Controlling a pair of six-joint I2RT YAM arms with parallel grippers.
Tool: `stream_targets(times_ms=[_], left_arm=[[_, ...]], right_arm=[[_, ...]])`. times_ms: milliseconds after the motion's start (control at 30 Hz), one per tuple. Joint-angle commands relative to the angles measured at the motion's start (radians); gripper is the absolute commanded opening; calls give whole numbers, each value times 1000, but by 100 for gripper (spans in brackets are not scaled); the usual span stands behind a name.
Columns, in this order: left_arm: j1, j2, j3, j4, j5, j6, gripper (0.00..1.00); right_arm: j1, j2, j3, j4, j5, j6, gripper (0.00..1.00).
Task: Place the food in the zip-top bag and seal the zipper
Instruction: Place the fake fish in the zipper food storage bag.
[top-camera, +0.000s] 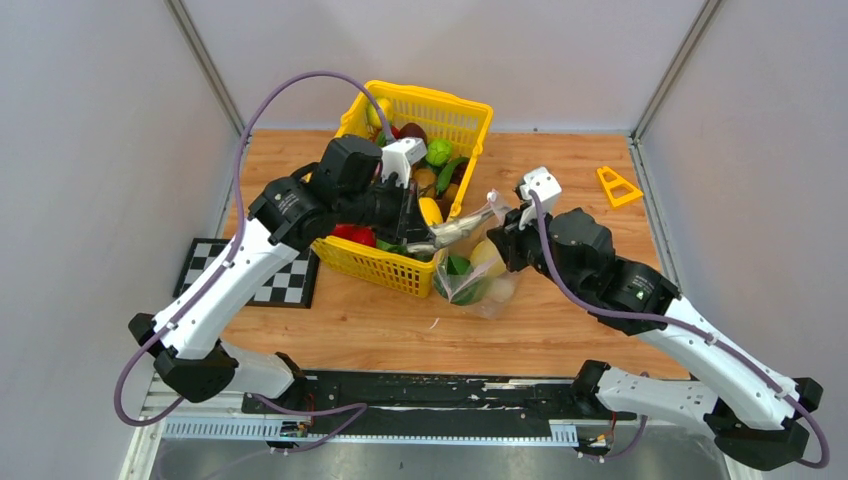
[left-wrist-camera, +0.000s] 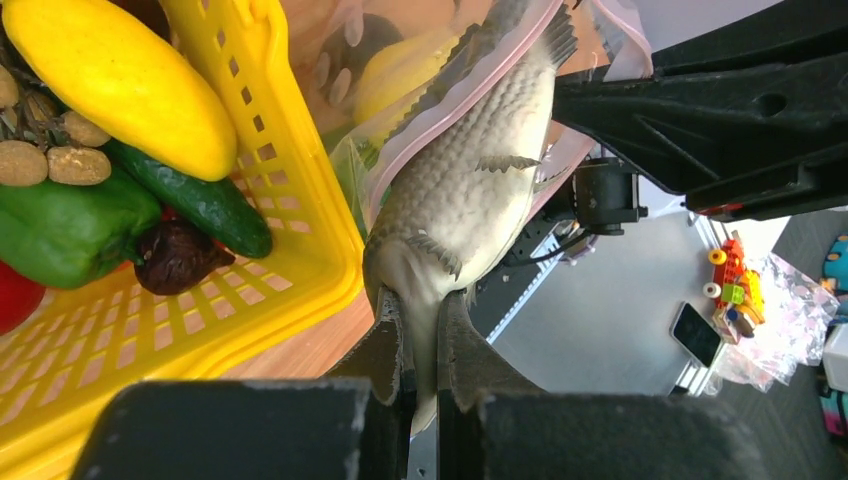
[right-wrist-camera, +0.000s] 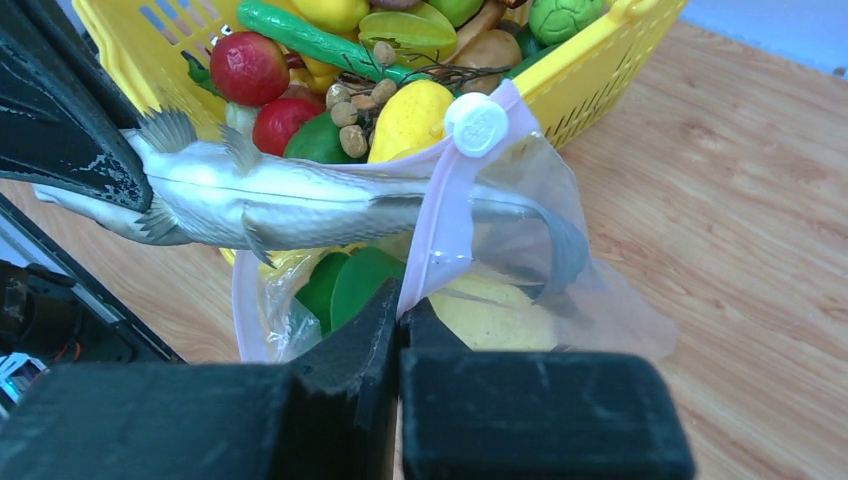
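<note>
A silvery toy fish hangs level between the basket and the zip-top bag. My left gripper is shut on its head end. Its tail lies inside the bag's mouth. My right gripper is shut on the pink zipper, holding the mouth up and apart; the white slider sits at the top. Green food and yellow food lie in the bag. More food fills the basket.
The yellow lattice basket stands just left of the bag, its near corner touching it. An orange triangle lies at the back right. A checkerboard sits at the table's left edge. Grey walls close in three sides.
</note>
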Motion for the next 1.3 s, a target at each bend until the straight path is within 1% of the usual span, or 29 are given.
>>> stream_targets(times_ms=[0, 167, 233, 333, 433, 533, 633, 667, 700, 733, 800, 833, 900, 933, 1000, 1100, 1267], left_arm=[[-5, 40, 53, -37, 33, 28, 3], [-9, 28, -48, 84, 67, -34, 2], [-9, 32, -64, 106, 87, -43, 2], [-10, 71, -34, 52, 75, 2, 4], [-10, 126, 34, -24, 46, 47, 7], [-18, 179, 86, -17, 84, 62, 6], [-25, 237, 155, -43, 75, 77, 6], [-27, 247, 165, -39, 80, 81, 8], [-27, 254, 172, -35, 82, 83, 15], [-27, 258, 176, -32, 82, 88, 24], [-27, 248, 162, -13, 72, 93, 48], [-27, 226, 144, 8, 70, 95, 57], [-27, 186, 100, 53, 59, 95, 67], [-27, 167, 78, 72, 50, 95, 73], [-27, 124, 23, 118, 44, 99, 78], [-27, 71, -50, 162, 71, 110, 79], [-27, 10, -118, 155, 71, 168, 79]], right_arm=[[52, 8, 4, 111, 104, -61, 0], [76, 10, -12, 165, 119, -55, 0], [82, 10, -18, 172, 119, -62, 0], [84, 14, -19, 163, 126, -72, 0], [84, 8, -27, 166, 124, -78, 0], [86, 7, -32, 172, 114, -83, 0], [86, 9, -33, 168, 118, -84, 0], [87, 8, -35, 165, 123, -85, 0], [86, 7, -36, 165, 128, -84, 0], [86, 5, -38, 165, 135, -82, 0], [86, -1, -49, 169, 158, -72, 0], [86, -4, -54, 171, 172, -64, 0], [86, -10, -67, 180, 190, -50, 0], [86, -12, -72, 185, 198, -42, 0], [85, -8, -77, 187, 210, -22, 0], [83, 3, -72, 180, 208, -1, 0], [75, 15, -68, 189, 177, 29, 0]])
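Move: The zip-top bag's open mouth, where the fish already points tail-first, lies about 8 cm to the right of the left hand, 2 cm ahead and some 4 cm lower. The yellow fruit inside the bag is about 12 cm right, 1 cm back and 12 cm below; the yellow basket's middle is some 14 cm ahead, 5 cm left and 22 cm below. From the right hand, pinching the rim, the mouth is about 6 cm left, 1 cm ahead and 2 cm lower. The fish, still held by the head, is taken down about 5 cm by the left hand with a slight tilt, then pushed to the right and a little forward, some 4 cm, deeper through the bag's mouth. There the left fingers open wide, let go of the head and back off about 2 cm left and back, rising slightly. The right hand keeps its pinch on the rim, nearly in place. ##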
